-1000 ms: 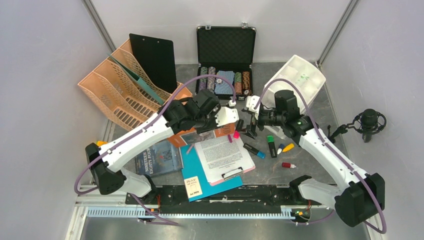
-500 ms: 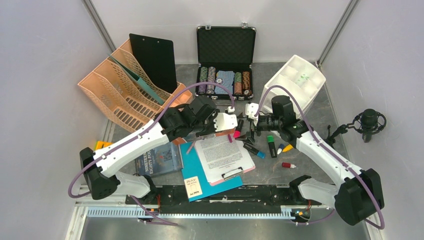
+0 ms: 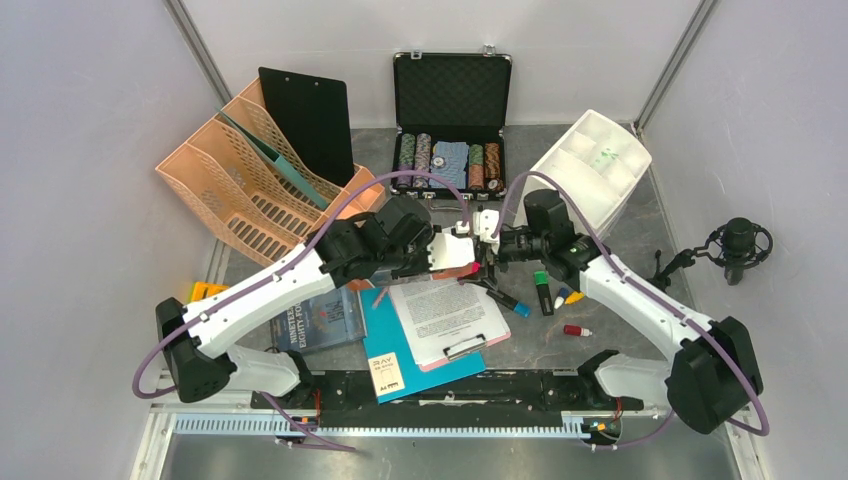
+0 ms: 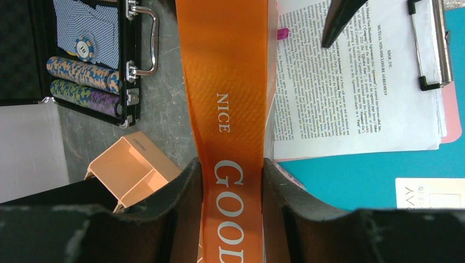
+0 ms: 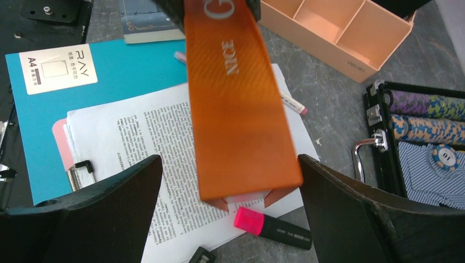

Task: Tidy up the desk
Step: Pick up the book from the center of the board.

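An orange book with "NICE" and "GOOD" on its spine hangs above the desk, clamped between the black fingers of my left gripper. In the right wrist view the book's free end reaches between the wide-open fingers of my right gripper, and neither finger touches it. In the top view the two grippers meet nose to nose over the middle of the desk, the left gripper and the right gripper. Most of the book is hidden there.
Below the book lie a pink clipboard with printed paper, a teal folder, a dark book and a pink highlighter. More markers lie to the right. At the back stand a peach file rack, an open chip case and a white organiser.
My right arm has swung left toward the left gripper, so its open fingers now flank the book's end. The left gripper has shifted slightly nearer with the book.
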Controlling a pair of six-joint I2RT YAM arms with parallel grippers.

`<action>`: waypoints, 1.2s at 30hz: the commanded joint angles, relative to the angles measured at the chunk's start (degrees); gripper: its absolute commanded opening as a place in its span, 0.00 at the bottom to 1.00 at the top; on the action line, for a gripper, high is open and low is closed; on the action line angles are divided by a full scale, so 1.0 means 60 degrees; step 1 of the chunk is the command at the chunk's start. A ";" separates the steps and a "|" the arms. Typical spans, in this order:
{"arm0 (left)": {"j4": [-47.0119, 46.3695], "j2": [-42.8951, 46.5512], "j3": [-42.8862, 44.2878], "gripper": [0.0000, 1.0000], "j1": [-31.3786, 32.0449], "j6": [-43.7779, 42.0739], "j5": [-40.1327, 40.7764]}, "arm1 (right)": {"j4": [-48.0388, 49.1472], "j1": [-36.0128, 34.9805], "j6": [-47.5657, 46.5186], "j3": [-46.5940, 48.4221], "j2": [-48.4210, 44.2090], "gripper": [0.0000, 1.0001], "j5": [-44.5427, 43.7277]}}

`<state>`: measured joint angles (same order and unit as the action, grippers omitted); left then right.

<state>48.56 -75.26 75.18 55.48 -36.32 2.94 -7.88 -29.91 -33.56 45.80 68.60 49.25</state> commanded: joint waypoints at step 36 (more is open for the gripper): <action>0.0572 0.2205 -0.1748 1.00 -0.1564 -0.1312 -0.0358 | -0.2923 0.0291 -0.3016 0.1707 0.0566 0.00 -0.0442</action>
<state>50.46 -62.85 66.17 48.21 -40.40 2.61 -22.90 -29.17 -48.36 53.10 72.90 47.33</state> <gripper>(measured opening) 0.994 0.497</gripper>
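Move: The orange book hangs spine-up in the left hand's grip, its middle about 5 cm below that hand and roughly level with it. From the right hand the book's middle lies about 10 cm to the left and 6 cm lower, with the near end already between the open fingers. The pink-capped marker is some 2 cm to the right of the right hand and 15 cm below; the clipboard's middle lies about 10 cm back, 5 cm left and 16 cm below. The book's right end is taken by the right hand, which slides a further 2 cm or so left over it and pinches it across the spine while the left still holds on. Only then do the left fingers open wide and let go, that hand withdrawing about 7 cm left along the spine as the right draws the book some 3 cm right, sinking slightly and rolling its left side down. ##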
